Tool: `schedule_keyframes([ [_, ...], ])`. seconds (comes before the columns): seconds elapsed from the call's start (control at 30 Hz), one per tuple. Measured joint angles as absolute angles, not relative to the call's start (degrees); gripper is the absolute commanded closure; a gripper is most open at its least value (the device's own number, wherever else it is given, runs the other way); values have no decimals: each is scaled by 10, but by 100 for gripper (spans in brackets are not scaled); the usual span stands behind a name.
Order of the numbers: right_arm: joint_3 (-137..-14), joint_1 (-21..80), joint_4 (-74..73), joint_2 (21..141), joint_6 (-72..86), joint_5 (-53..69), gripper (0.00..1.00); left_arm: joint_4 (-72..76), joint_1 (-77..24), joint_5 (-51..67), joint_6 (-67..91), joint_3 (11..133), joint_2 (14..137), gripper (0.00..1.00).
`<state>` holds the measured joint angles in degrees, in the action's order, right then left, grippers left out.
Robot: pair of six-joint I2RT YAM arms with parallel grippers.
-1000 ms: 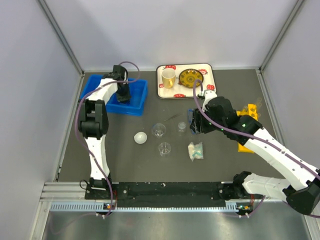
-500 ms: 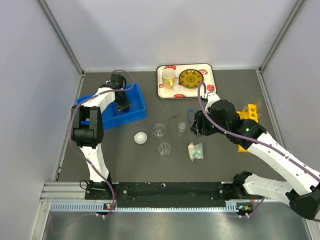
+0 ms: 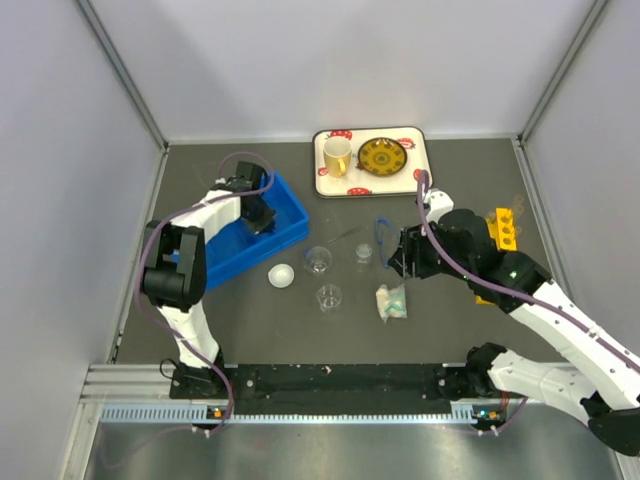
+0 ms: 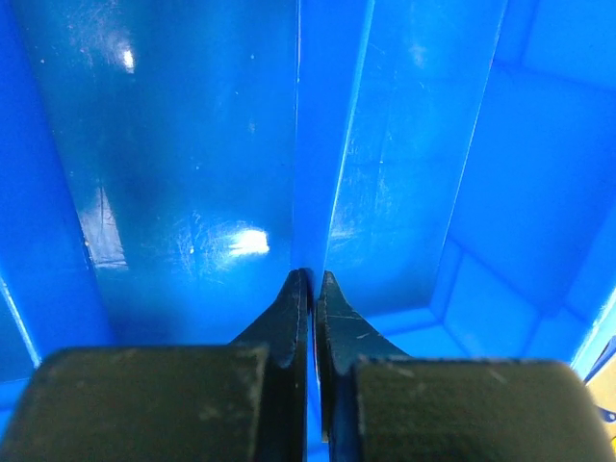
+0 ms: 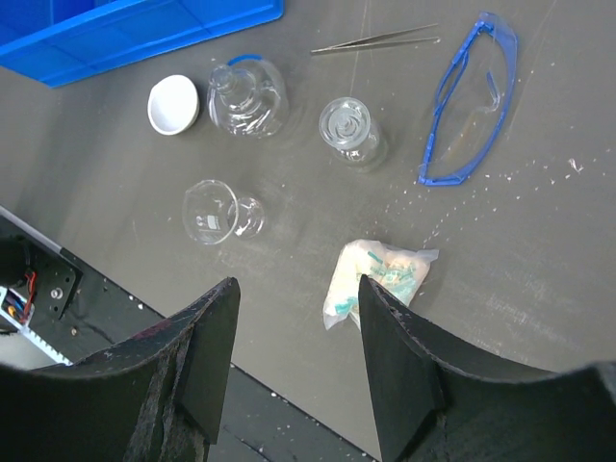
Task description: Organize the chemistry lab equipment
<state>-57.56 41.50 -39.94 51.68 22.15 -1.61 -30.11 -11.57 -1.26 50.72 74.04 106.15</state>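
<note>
My left gripper (image 3: 258, 214) (image 4: 310, 277) is shut on a wall of the blue bin (image 3: 235, 245) (image 4: 173, 164), which lies slanted at the left of the table. Right of the bin lie a white dome (image 3: 281, 276) (image 5: 173, 104), three clear beakers (image 3: 318, 260) (image 3: 363, 254) (image 3: 328, 296), a pair of tweezers (image 3: 345, 235) (image 5: 375, 39), blue-rimmed goggles (image 3: 384, 228) (image 5: 472, 96) and a white-and-teal packet (image 3: 391, 301) (image 5: 380, 279). Hovering open and holding nothing, my right gripper (image 3: 400, 250) (image 5: 298, 289) is above the table, close by the packet.
At the back a white tray (image 3: 325, 185) carries a yellow mug (image 3: 337, 155) and a yellow patterned plate (image 3: 382, 156). A yellow block (image 3: 503, 228) sits behind my right arm. Grey walls close in the table on three sides.
My left gripper shut on the bin's wall and swung the bin's near end toward the middle of the table. My right arm drifted a little to the right.
</note>
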Motion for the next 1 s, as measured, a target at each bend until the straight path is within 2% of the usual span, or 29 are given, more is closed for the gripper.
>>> schedule_keyframes([
  [0.4,-570,415,-406,495,226,-15,47,-326,-226,-29,552,782,1076,100],
  [1.0,-569,415,-427,489,227,-23,47,-349,-244,-59,566,875,1150,100],
])
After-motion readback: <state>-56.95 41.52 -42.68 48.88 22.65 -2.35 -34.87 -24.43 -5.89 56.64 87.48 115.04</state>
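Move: The left hand already pinches a divider of the blue bin, whose middle lies about 8 cm to its left and 2 cm back. The tweezers, towards which it takes the bin, lie about 20 cm to its right, 2 cm back and 5 cm down; the glass flask stands about 13 cm right and 8 cm back, the white dish about 4 cm right and 12 cm back. From the right hand the tweezers lie about 18 cm ahead, 12 cm left and well below. Rightward almost the whole way, the left hand drags the bin about 10 cm by its divider towards the tweezers, fast at first and then slowing nearly to a stop sideways. It dips back about 1.5 cm early on, then eases forward some 3 cm; the shut fingers keep their pinch and the wrist turns only some 5 degrees clockwise. ##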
